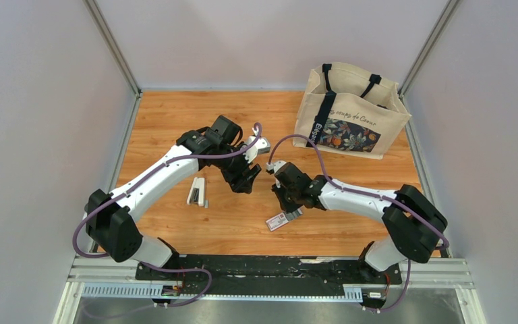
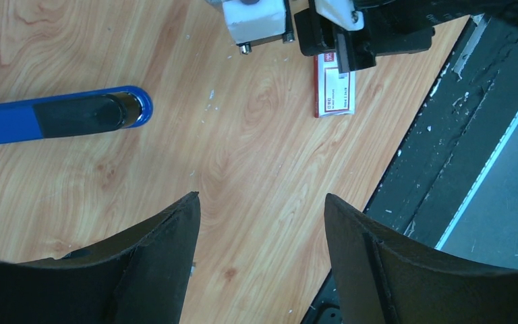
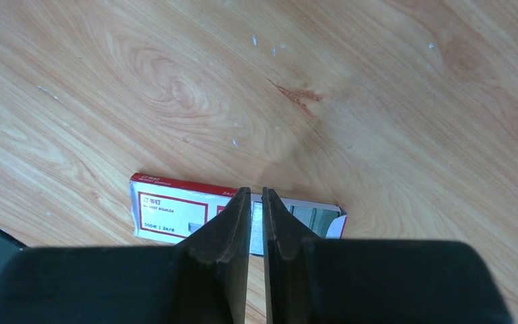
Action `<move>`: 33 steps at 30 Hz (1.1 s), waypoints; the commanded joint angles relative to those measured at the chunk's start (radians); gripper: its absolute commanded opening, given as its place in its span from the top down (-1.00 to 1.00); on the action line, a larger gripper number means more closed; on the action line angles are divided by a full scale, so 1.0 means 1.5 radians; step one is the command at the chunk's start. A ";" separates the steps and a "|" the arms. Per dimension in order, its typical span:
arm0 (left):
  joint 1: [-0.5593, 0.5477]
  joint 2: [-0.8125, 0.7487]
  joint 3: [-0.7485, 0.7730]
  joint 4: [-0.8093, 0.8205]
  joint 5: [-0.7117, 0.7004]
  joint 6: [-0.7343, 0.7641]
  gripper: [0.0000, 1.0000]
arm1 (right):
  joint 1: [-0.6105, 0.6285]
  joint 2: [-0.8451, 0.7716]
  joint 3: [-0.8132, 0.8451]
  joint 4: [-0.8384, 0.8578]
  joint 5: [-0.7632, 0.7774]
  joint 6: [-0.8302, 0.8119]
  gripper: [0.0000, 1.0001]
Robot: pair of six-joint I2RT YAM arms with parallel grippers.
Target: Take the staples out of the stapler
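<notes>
The dark-blue stapler (image 2: 61, 116), with a black top and silver tip, lies flat on the wood at the left of the left wrist view. It is hidden under my left arm in the top view. My left gripper (image 2: 262, 197) (image 1: 246, 182) is open and empty, hovering above bare wood, apart from the stapler. My right gripper (image 3: 256, 191) (image 1: 287, 208) has its jaws nearly together with only a thin slit between them. It hangs just over a red-and-white staple box (image 3: 168, 212) (image 1: 278, 221) whose open end shows silver staples (image 3: 317, 219).
A white stapler (image 1: 197, 192) lies on the table left of my left gripper. A beige tote bag (image 1: 351, 111) stands at the back right. The black base rail (image 2: 445, 155) runs along the near edge. Grey walls close in the table.
</notes>
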 commanded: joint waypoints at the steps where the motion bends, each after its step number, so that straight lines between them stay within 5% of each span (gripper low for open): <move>1: 0.001 0.002 0.006 0.001 -0.006 0.005 -0.51 | -0.003 -0.047 -0.006 0.025 -0.001 0.009 0.70; 7: 0.002 0.017 -0.010 -0.010 -0.101 0.088 -0.53 | -0.003 -0.100 -0.027 0.024 0.037 0.022 0.65; 12: 0.016 0.046 -0.065 -0.007 -0.234 0.223 -0.53 | -0.004 -0.164 -0.070 0.054 0.106 0.041 0.20; 17: 0.075 0.066 -0.110 -0.002 -0.260 0.264 -0.53 | -0.005 -0.220 -0.109 0.086 0.104 0.052 -0.06; 33: 0.101 0.105 -0.193 0.036 -0.295 0.355 -0.50 | -0.005 -0.237 -0.152 0.131 0.110 0.064 -0.08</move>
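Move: The loose staples beside the white stapler lie about 11 cm left of the left hand, level fore and aft, some 16 cm below; the white stapler is 3 cm ahead and 13 cm left, the blue stapler 11 cm ahead and 1 cm left. From the right hand, the staple box's middle is roughly 2 cm back, 1 cm left and 2 cm down. Left hand, open, swings left and down, about 14 cm each, towards the loose staples; right rises, opening above the box. ##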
